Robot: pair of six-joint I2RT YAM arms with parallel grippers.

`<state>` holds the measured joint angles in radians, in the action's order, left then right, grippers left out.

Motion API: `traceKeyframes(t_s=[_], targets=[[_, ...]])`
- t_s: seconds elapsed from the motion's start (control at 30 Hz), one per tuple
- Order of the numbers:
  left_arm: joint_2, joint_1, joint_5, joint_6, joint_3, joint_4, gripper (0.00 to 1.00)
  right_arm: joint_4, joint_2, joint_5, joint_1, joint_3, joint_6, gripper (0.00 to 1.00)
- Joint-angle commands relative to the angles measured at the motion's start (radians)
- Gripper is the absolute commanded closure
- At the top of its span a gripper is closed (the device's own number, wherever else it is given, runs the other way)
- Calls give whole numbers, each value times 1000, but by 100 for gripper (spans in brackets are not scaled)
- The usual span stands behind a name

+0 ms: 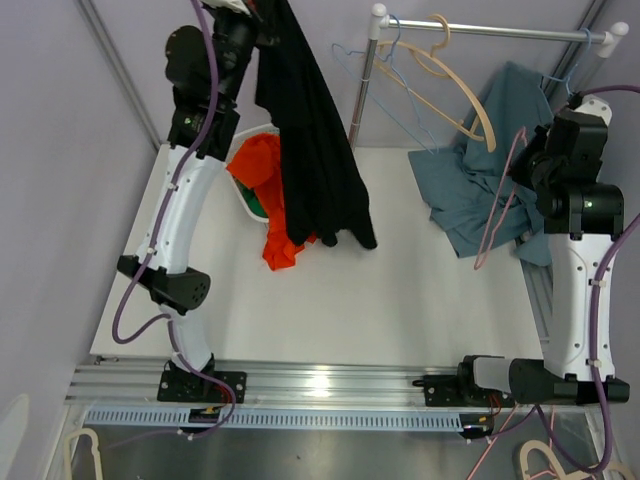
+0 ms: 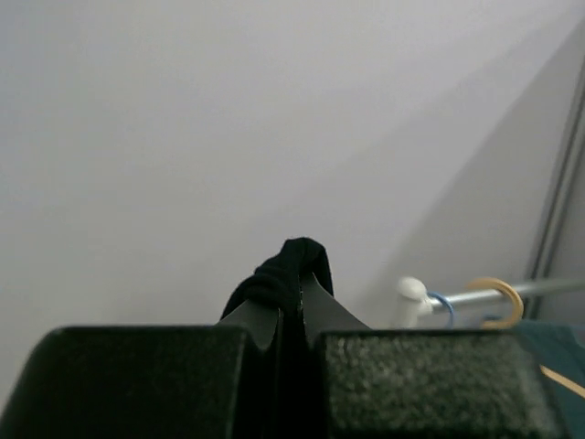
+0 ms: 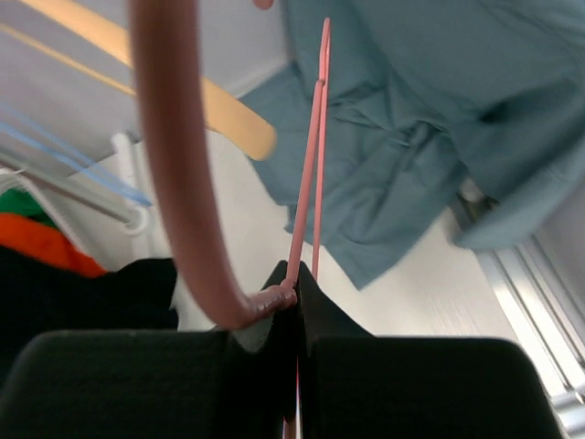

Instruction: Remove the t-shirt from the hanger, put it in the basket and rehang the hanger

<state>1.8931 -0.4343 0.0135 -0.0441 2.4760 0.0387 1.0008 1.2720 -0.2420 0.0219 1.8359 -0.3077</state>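
The black t-shirt (image 1: 315, 150) hangs free from my left gripper (image 1: 262, 15), which is raised high at the back left and shut on a bunch of its cloth (image 2: 288, 261). The shirt's lower edge reaches the white table. My left gripper's jaws (image 2: 292, 306) pinch the fabric between them. My right gripper (image 1: 528, 170) at the right is shut on a thin pink hanger (image 1: 495, 215). The pink hanger (image 3: 174, 165) is bare and far from the black shirt; its wire runs out of my right gripper (image 3: 297, 288).
A teal garment (image 1: 490, 170) lies heaped at the back right. A rail (image 1: 490, 32) carries a wooden hanger (image 1: 460, 95) and blue wire hangers (image 1: 385, 75). An orange garment (image 1: 270, 195) spills from a white basket (image 1: 245, 205) behind the black shirt.
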Motion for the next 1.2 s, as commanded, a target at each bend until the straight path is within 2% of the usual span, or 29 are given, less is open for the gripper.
traceKeyframes(t_s=[0.0, 0.1, 0.13, 0.27, 0.43, 0.57, 0.77, 0.9, 1.1, 1.17], targets=[[-57, 35, -38, -10, 70, -184, 99, -87, 27, 169, 4, 69, 44, 100], [-78, 87, -41, -16, 73, -215, 99, -65, 49, 242, 6, 101, 47, 100], [-81, 104, -40, -22, 74, -226, 99, -57, 61, 318, 4, 109, 47, 100], [-81, 221, -58, -95, 63, -198, 99, 7, 84, 458, 4, 148, 42, 100], [-36, 258, -18, -145, -173, -244, 99, 12, 56, 472, 4, 148, 25, 100], [107, 263, 62, -203, -166, -119, 99, 13, 66, 492, 4, 157, 15, 100], [250, 255, 140, -353, -161, 203, 99, 10, 99, 524, 7, 190, 19, 100], [326, 253, 143, -421, -186, 325, 99, 4, 156, 442, 9, 235, 53, 100], [370, 233, 80, -484, -241, 495, 99, -149, 296, 509, 30, 260, 131, 100], [359, 218, 91, -494, -268, 559, 99, -247, 323, 590, 38, 243, 156, 99]])
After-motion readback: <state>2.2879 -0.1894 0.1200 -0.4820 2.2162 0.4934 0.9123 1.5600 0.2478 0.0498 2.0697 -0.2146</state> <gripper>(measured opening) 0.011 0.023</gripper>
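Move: The laundry basket that the left hand's black t-shirt is bound for lies about 13 cm ahead, 7 cm left and nearly 60 below that hand. The orange t-shirt fills it, its middle some 9 cm ahead and 8 left; the foot of the rack's left post is about 12 ahead and 13 right. From the right hand, the rail's middle is roughly 24 cm ahead, 5 left and 10 up; the wooden hanger 20 ahead, 16 left; the blue-grey t-shirt 22 ahead, 10 right and 25 below. The black t-shirt, still pinched in the left fingers, is swung left and slightly up, then forward and steeply down onto the basket, ending some 45 cm lower as the wrist tips down about 65 degrees. The pink hanger stays gripped in the right hand, which shifts about 8 cm left, turning counter-clockwise 25 degrees, then goes forward towards the rail. ##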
